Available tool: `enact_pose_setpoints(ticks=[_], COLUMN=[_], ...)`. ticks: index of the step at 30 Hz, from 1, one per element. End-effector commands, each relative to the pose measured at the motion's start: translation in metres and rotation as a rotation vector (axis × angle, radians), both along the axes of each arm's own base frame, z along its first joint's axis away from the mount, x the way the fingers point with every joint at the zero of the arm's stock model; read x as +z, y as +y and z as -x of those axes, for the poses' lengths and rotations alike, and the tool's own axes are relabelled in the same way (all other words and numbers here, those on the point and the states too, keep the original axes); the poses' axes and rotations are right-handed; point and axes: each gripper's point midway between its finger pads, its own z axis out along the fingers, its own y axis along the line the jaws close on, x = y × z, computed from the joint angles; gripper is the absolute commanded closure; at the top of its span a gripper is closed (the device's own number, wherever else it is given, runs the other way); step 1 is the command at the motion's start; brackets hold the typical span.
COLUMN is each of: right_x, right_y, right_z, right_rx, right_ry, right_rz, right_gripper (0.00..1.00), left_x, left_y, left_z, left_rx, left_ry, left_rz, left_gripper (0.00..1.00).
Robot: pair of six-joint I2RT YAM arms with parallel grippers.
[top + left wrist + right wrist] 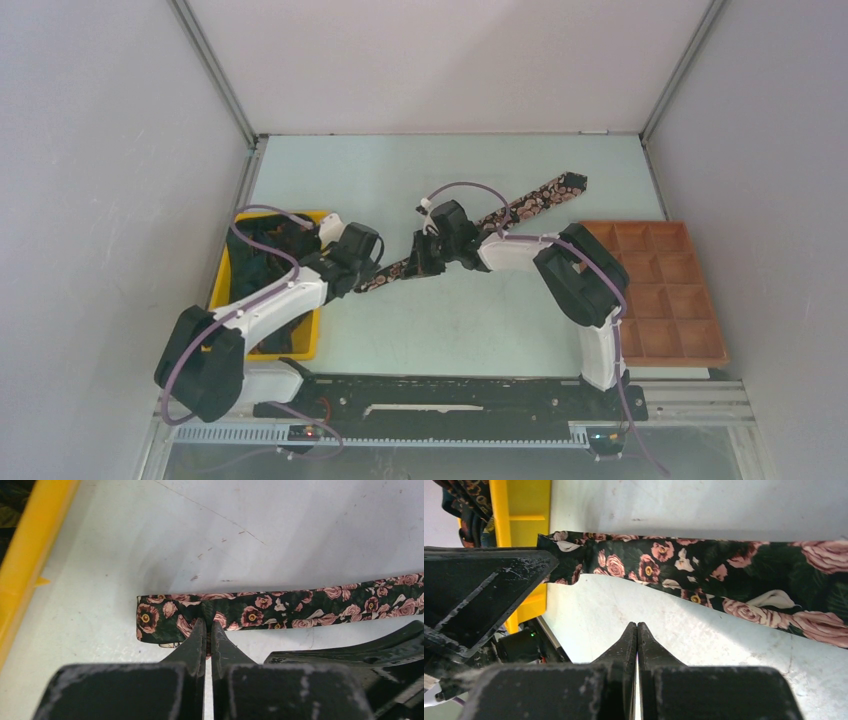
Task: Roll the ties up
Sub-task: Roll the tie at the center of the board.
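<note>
One tie (540, 197), black with pink roses, lies diagonally across the pale table from centre left up to the back right. My left gripper (372, 268) is shut on its narrow end. In the left wrist view the fabric of the tie (280, 607) is pinched between the tips of the left gripper (208, 625), a short way in from the cut end. My right gripper (425, 262) is shut and empty. It hovers on the near side of the tie (674, 565), and the right gripper (637, 626) has bare table in front of its tips.
A yellow bin (315, 330) at the left holds more dark patterned fabric (265, 250). A wooden compartment tray (660, 290) stands at the right. The two gripper bodies are close together over the tie's near end.
</note>
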Motion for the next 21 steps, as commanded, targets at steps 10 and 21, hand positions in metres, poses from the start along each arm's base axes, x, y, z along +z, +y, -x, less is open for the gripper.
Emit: enact_pose_setpoints(ticks=[10,21], right_x=[0.013,0.022], right_y=[-0.012,-0.009], right_z=[-0.015,-0.016], right_rx=[-0.04,-0.024], right_ry=[-0.057,-0.079], right_rz=[-0.021,-0.062], right_gripper=[1.0,1.0], left_x=[-0.007,0.004], left_y=[-0.035,-0.047], left_z=[-0.026,-0.03], left_rx=[-0.02,-0.07], left_ry=[-0.004,-0.086], left_rz=[0.061,0.138], left_gripper=[0.98,0.55])
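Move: The left hand holds the tie's folded-over end; the spot on the strip where it will be laid lies about 4 cm to its right, 2 cm ahead and 3 cm below. The strip's left fold is about 5 cm left and 2 cm back, the right gripper about 11 cm right and level, the yellow bin's middle roughly 30 cm left and 2 cm back. From the right hand, that spot is about 7 cm left, straight across, 2 cm below. Left hand carries its pinched tie end 5 cm right-forward and down, then opens; right hand shifts 2 cm right. ##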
